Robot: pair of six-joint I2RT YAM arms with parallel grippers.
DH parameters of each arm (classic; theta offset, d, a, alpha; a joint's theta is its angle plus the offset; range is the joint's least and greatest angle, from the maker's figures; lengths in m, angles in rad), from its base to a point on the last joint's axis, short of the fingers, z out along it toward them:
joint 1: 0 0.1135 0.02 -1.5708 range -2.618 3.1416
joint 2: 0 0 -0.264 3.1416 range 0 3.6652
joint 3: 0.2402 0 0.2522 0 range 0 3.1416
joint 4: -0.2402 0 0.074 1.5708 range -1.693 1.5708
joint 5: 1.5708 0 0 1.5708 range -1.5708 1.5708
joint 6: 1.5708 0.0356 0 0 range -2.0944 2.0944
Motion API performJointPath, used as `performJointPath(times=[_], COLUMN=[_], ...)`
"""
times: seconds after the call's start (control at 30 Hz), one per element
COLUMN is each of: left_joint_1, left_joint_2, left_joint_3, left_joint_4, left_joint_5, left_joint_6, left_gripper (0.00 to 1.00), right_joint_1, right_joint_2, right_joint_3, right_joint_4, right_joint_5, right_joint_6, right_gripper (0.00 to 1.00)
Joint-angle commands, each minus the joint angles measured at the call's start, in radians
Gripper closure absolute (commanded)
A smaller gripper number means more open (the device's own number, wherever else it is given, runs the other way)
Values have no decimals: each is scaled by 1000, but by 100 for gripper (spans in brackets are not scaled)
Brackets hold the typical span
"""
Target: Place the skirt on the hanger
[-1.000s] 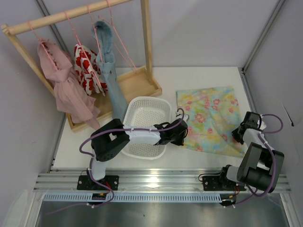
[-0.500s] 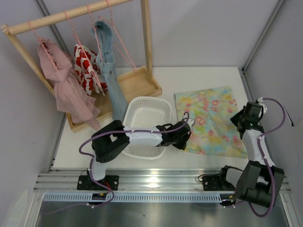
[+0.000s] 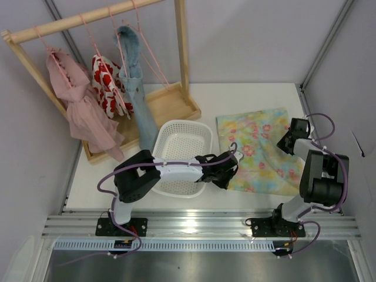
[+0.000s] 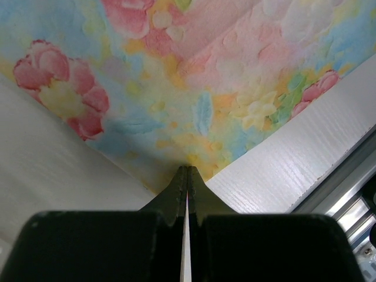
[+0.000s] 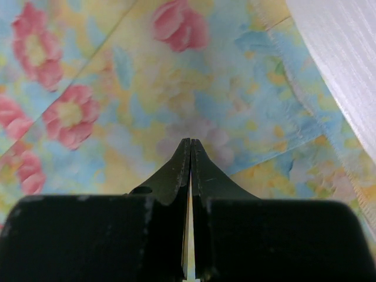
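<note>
The skirt (image 3: 258, 150), pale yellow and turquoise with pink flowers, lies spread flat on the white table at the right. My left gripper (image 3: 232, 170) is shut, its tips touching the skirt's near-left corner (image 4: 194, 117); I cannot tell if cloth is pinched. My right gripper (image 3: 286, 143) is shut, its tips resting on the skirt's right part (image 5: 176, 88), near the hem. An empty pink wire hanger (image 3: 154, 59) hangs from the wooden rack bar at the back left, far from both grippers.
A white plastic basket (image 3: 183, 123) stands just left of the skirt, under my left arm. The wooden rack (image 3: 88, 17) holds a pink garment (image 3: 82, 111), a red-and-white one (image 3: 106, 82) and a denim one (image 3: 138, 100). The table's front rail (image 4: 346, 200) is close.
My right gripper has swung from the skirt's near-right edge to farther back and left over the cloth. The skirt's right side lies flatter. My left gripper shifted slightly toward the front rail at the corner.
</note>
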Motion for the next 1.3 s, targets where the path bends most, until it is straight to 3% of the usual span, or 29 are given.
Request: performJointPath(times=[0.0,0.3,0.63,0.83,0.87,0.9,0.97,1.13,1.27], left_joint_1=[1,1,1,1,1,1,1,2,5], left_joint_2=[-7,20,37,13,5,-3,-17,-61,-104], left_joint_3=[38,61,64,74,84,90,109,170,179], left_joint_4=[-38,-87,-82,-81,-81,-78,-78,-81,-56], left_joint_5=[-37,-67,-50,-44,-42,-36,-30,-21,-18], left_joint_6=[12,17,35,59,63,66,78,113,118], left_gripper=[100,100,100,100,100,100,100,100,100], right_joint_1=[-19,-31,-51,3,9,11,-11,-103,-130], right_joint_2=[64,166,114,-5,-31,-60,-143,-292,-412], right_joint_3=[54,119,167,202,199,173,140,-6,-126], right_joint_4=[37,-24,-79,-170,-184,-190,-227,-329,-365], right_joint_5=[19,126,207,126,116,93,28,-133,-34], right_joint_6=[-16,-28,-53,-68,-60,-47,-15,68,101], right_gripper=[100,100,100,99,96,83,71,70,63])
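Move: The skirt lies spread on the table, its middle some 12 cm to the right hand's left and about 2 cm nearer the base, 2 cm below those shut fingertips. From the left hand, whose closed tips are at the skirt's near-left corner, that middle is about 14 cm ahead and 15 cm to the right; the white basket is about 18 cm left and 12 cm ahead, and the rack's wooden tray some 34 cm left and 27 cm ahead. With the left hand's shut tips staying down at the near-left corner, the right hand lowers its closed fingers about 1.5 cm onto the skirt's right side and slides over the cloth, first 2 cm forward, then roughly 3 cm to the right and a little back to the right-hand edge, to spread it. It then rises steeply by nearly 10 cm, opens its fingers about a third and draws back towards the base some 5 cm, still over the cloth, while the left hand, still shut, comes up off its corner about 4 cm, easing slightly to the right and forward. ##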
